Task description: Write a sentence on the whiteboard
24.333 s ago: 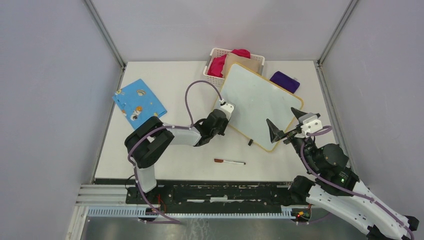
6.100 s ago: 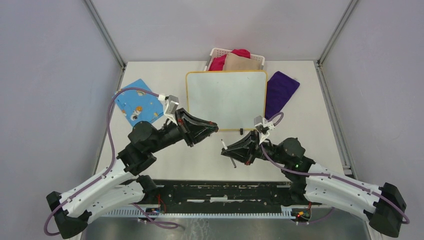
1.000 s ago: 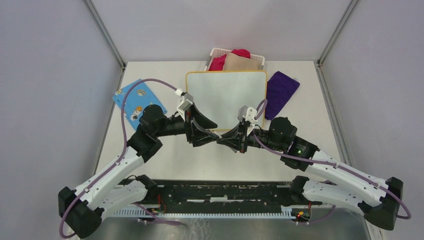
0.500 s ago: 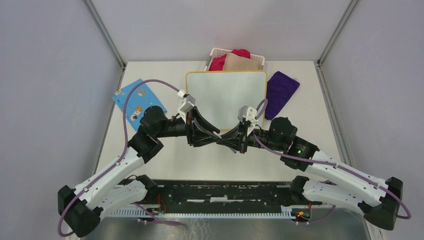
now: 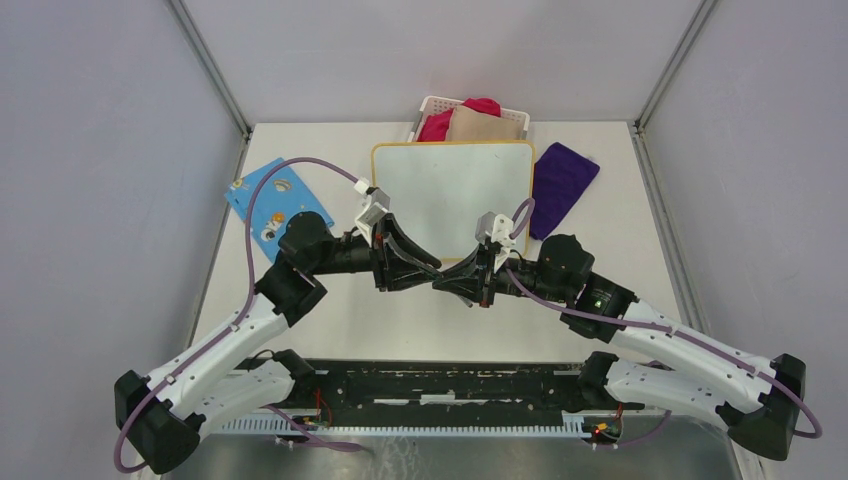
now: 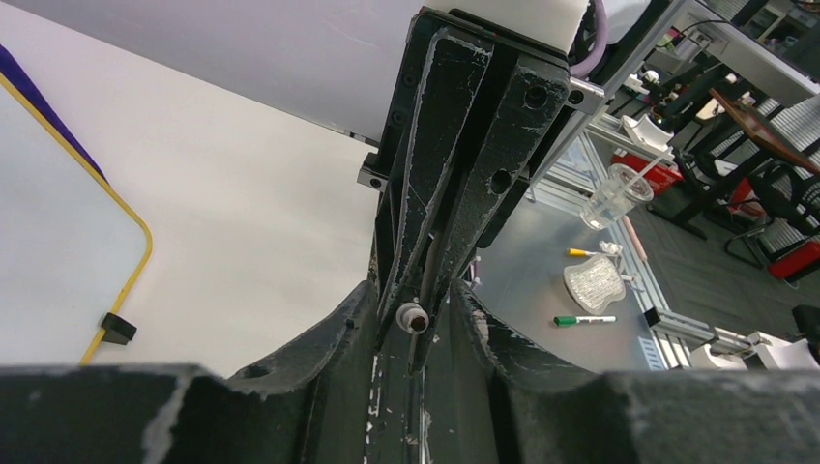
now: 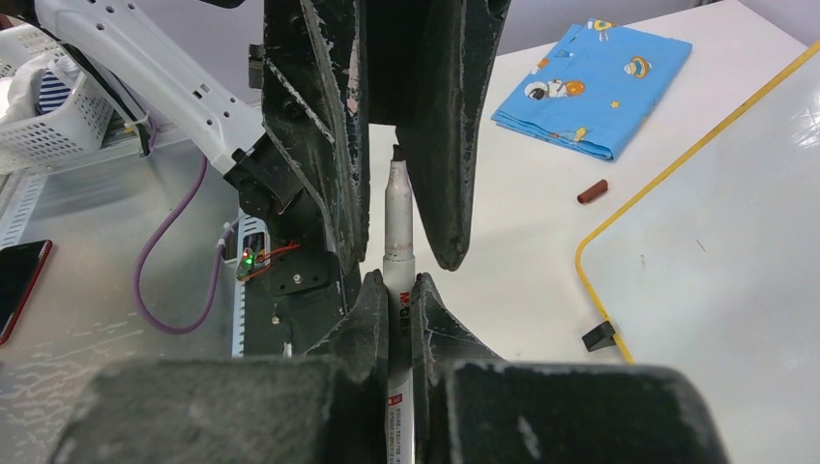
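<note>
The whiteboard (image 5: 452,200) lies flat at the back middle of the table, yellow-rimmed and blank; no sentence shows on it. Just in front of its near edge, my two grippers meet tip to tip. My right gripper (image 5: 445,282) (image 7: 399,282) is shut on a white marker (image 7: 396,222), whose bare nib end points into my left gripper (image 5: 432,274) (image 6: 414,290). The left jaws flank that end (image 6: 414,317) with slim gaps on either side. A small red-brown cap (image 7: 592,191) lies on the table near the board's corner.
A blue patterned cloth (image 5: 280,205) lies at the left of the table. A white basket (image 5: 470,118) holding pink and tan cloths stands behind the board. A purple cloth (image 5: 562,185) lies to the board's right. The table's metal front rail runs below the arms.
The left jaws have narrowed around the marker's nib end over the last second. The right gripper has kept its hold on the marker, and both arms have barely shifted.
</note>
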Robot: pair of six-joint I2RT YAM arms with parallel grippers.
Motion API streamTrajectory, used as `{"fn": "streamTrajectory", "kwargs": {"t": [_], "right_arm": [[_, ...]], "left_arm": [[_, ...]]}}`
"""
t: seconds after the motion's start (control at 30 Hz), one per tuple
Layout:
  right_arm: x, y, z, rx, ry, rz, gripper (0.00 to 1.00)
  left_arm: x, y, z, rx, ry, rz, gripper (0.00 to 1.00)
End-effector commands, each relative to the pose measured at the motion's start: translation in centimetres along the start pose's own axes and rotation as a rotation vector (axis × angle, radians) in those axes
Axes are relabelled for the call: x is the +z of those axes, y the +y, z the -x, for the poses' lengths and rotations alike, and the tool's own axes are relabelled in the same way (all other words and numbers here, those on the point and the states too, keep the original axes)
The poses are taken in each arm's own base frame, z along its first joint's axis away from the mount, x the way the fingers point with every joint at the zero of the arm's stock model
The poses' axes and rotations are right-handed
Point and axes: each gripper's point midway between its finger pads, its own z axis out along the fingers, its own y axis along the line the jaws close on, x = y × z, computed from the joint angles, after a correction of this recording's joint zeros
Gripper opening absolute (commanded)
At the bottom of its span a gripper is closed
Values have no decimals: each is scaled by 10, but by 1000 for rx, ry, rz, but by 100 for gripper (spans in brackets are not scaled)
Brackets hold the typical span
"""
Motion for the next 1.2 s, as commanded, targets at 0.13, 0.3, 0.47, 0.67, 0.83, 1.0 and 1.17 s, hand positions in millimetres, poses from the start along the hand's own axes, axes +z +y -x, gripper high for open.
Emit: {"fn": "streamTrajectory", "kwargs": {"t": [0.13, 0.3, 0.47, 0.67, 0.83, 1.0, 1.17], "right_arm": [[-2, 5, 19, -22, -66, 18, 0], [-3, 6, 19, -25, -67, 23, 0], [-4, 8, 22, -28, -75, 28, 20], [-10, 6, 30, -47, -81, 1, 61], [-20, 0, 47, -83, -105, -57, 79], [-38, -14, 59, -128, -168, -174, 82], [-53, -29, 63, -146, -268, -278, 82]], "left_arm": [[-1, -19, 21, 45, -40, -56, 25], [-1, -19, 19, 41, -37, -55, 4], [-2, -18, 22, 44, -56, -35, 2], [-8, -13, 40, 68, -121, 55, 2], [-16, -10, 64, 88, -204, 149, 2], [-33, -2, 96, 90, -350, 291, 2], [-59, -5, 131, 80, -527, 398, 2]]}}
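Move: The marker is still pinched in my right fingers, its middle practically at that hand. Its nib end points into my open left fingers; from the left hand its middle is about 3 cm right, 1 cm back and 3 cm lower. From the left hand, the whiteboard's middle lies some 31 cm ahead, 4 cm right and 30 cm below. The purple cloth is about 34 cm ahead and 32 cm right of it, equally low. I hold both hands still while my left fingers close on the marker's nib end; only then do my right fingers open wide and let go. I lift my left hand, still gripping, about 6.5 cm while swinging it left and forward and turning it some 25 degrees counter-clockwise, as my right hand backs off up and to the right, about 4 cm each way. ##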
